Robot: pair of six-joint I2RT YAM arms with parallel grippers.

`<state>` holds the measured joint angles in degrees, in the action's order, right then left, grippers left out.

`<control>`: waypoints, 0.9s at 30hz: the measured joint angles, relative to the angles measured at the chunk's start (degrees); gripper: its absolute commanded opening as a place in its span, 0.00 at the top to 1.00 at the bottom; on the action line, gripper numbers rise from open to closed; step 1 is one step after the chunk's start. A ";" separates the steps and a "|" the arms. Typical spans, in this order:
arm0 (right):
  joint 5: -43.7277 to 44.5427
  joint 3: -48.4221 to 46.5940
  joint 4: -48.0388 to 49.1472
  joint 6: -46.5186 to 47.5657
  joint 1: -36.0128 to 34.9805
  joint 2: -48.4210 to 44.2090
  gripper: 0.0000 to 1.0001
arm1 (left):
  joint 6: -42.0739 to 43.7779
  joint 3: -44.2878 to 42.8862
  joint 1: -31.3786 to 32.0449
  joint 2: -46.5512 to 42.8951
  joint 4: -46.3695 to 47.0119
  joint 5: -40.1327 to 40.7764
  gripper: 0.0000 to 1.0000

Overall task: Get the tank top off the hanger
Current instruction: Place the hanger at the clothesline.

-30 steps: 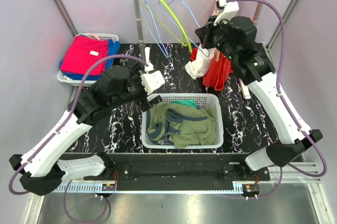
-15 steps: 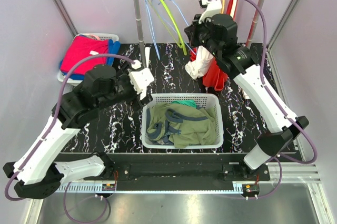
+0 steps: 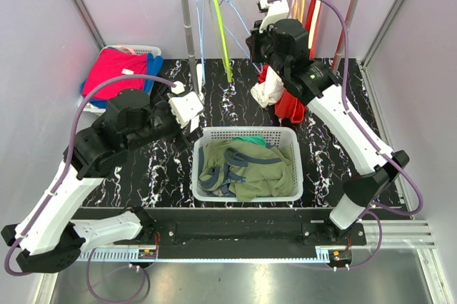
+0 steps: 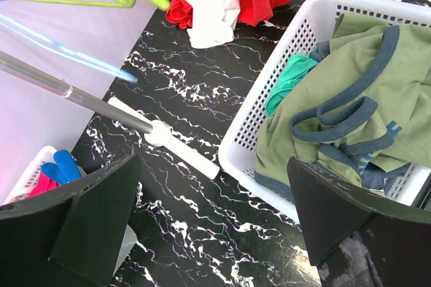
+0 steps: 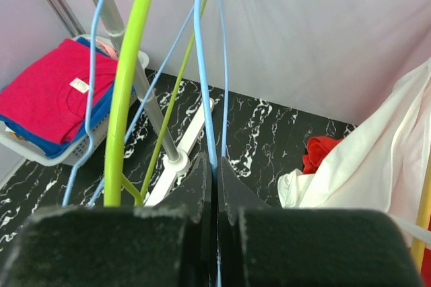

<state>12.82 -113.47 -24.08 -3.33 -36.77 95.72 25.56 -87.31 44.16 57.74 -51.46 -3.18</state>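
An olive-green tank top (image 3: 250,168) with blue trim lies crumpled in the white basket (image 3: 246,199); the left wrist view shows the tank top (image 4: 350,91) too. My right gripper (image 3: 252,43) is up by the rail, shut on the thin wire of a bare blue hanger (image 5: 202,65); the jaws of the right gripper (image 5: 215,164) are pressed together around it. The blue hanger (image 3: 234,6) hangs from the rail. My left gripper (image 3: 195,120) stands open and empty just left of the basket; in its own view the left gripper (image 4: 212,162) is over the black marble tabletop.
A lime-green hanger (image 3: 218,26) and other blue ones hang beside the rack's left post (image 3: 187,33). Red and white garments (image 3: 282,93) hang at the rail's right. A basket of folded red and blue clothes (image 3: 114,76) sits far left.
My right arm has moved left along the rail with the blue hanger, and the green hanger has swung upright. My left arm has drawn back to the left, still open.
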 measured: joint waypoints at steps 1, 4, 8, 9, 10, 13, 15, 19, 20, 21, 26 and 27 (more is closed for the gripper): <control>0.17 0.33 0.04 0.07 -0.02 -0.07 0.93 | 0.00 0.00 0.00 0.00 0.00 -0.02 0.01; 0.26 2.25 0.22 0.11 -0.04 -0.44 0.71 | 0.00 0.00 0.00 0.00 -0.02 -0.02 0.01; 0.24 4.55 0.15 0.04 -0.15 -0.98 0.48 | 0.02 -0.02 -0.04 0.11 -0.02 -0.02 0.01; 0.26 5.01 -0.09 0.11 -0.17 -1.22 0.46 | 0.02 -0.02 -0.04 0.15 -0.02 -0.02 0.01; 0.28 5.42 -0.48 0.24 -0.20 -1.55 0.43 | 0.02 -0.02 -0.04 0.20 -0.04 -0.02 0.01; 1.33 6.62 -1.62 0.48 -0.33 -3.28 0.39 | 0.02 -0.02 -0.15 0.20 -0.04 -0.02 0.01; 2.64 7.13 -2.21 0.81 -0.33 -4.94 0.38 | 0.02 -0.02 -0.31 0.20 -0.04 -0.04 0.01; 5.75 7.21 -2.27 1.75 0.17 -8.90 0.36 | 0.02 -0.02 -0.52 0.20 -0.07 -0.17 0.01; 6.12 7.21 -2.29 1.84 0.46 -9.68 0.35 | 0.02 -0.02 -0.55 0.22 -0.09 -0.31 0.01; 6.56 7.19 -2.29 1.90 0.98 -10.54 0.35 | 0.02 -0.02 -0.59 0.22 -0.09 -0.46 0.01; 7.87 7.23 -2.60 1.05 5.01 -12.44 0.30 | 0.02 -0.02 -0.61 0.24 -0.20 -0.92 0.01; 8.13 7.41 -2.80 0.72 5.64 -12.46 0.29 | 0.02 -0.02 -0.61 0.26 -0.24 -0.96 0.01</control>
<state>20.95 -106.06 -26.87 -2.61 -31.14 83.26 25.58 -87.33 43.55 58.00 -51.70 -4.14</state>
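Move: The right hand grips the blue hanger; its spot on the clothesline rail lies about 12 cm ahead, 7 cm left and 14 cm above the hand. The lime hanger hangs roughly 9 cm left, 5 cm ahead and a little higher. The yellow hanger with the white tank top is about 14 cm right and 8 cm ahead, near hand height. From the left hand, the rail spot is some 33 cm ahead, 11 cm right and 20 cm up. The right fingers open and let go of the blue hanger as the hand sinks about 3 cm below the rail. The hand then draws back a few centimetres, rises about 6 cm and sweeps some 10 cm to the right, away from the freed hanger and towards the yellow one, turning about 15 degrees clockwise with the fingers open. ##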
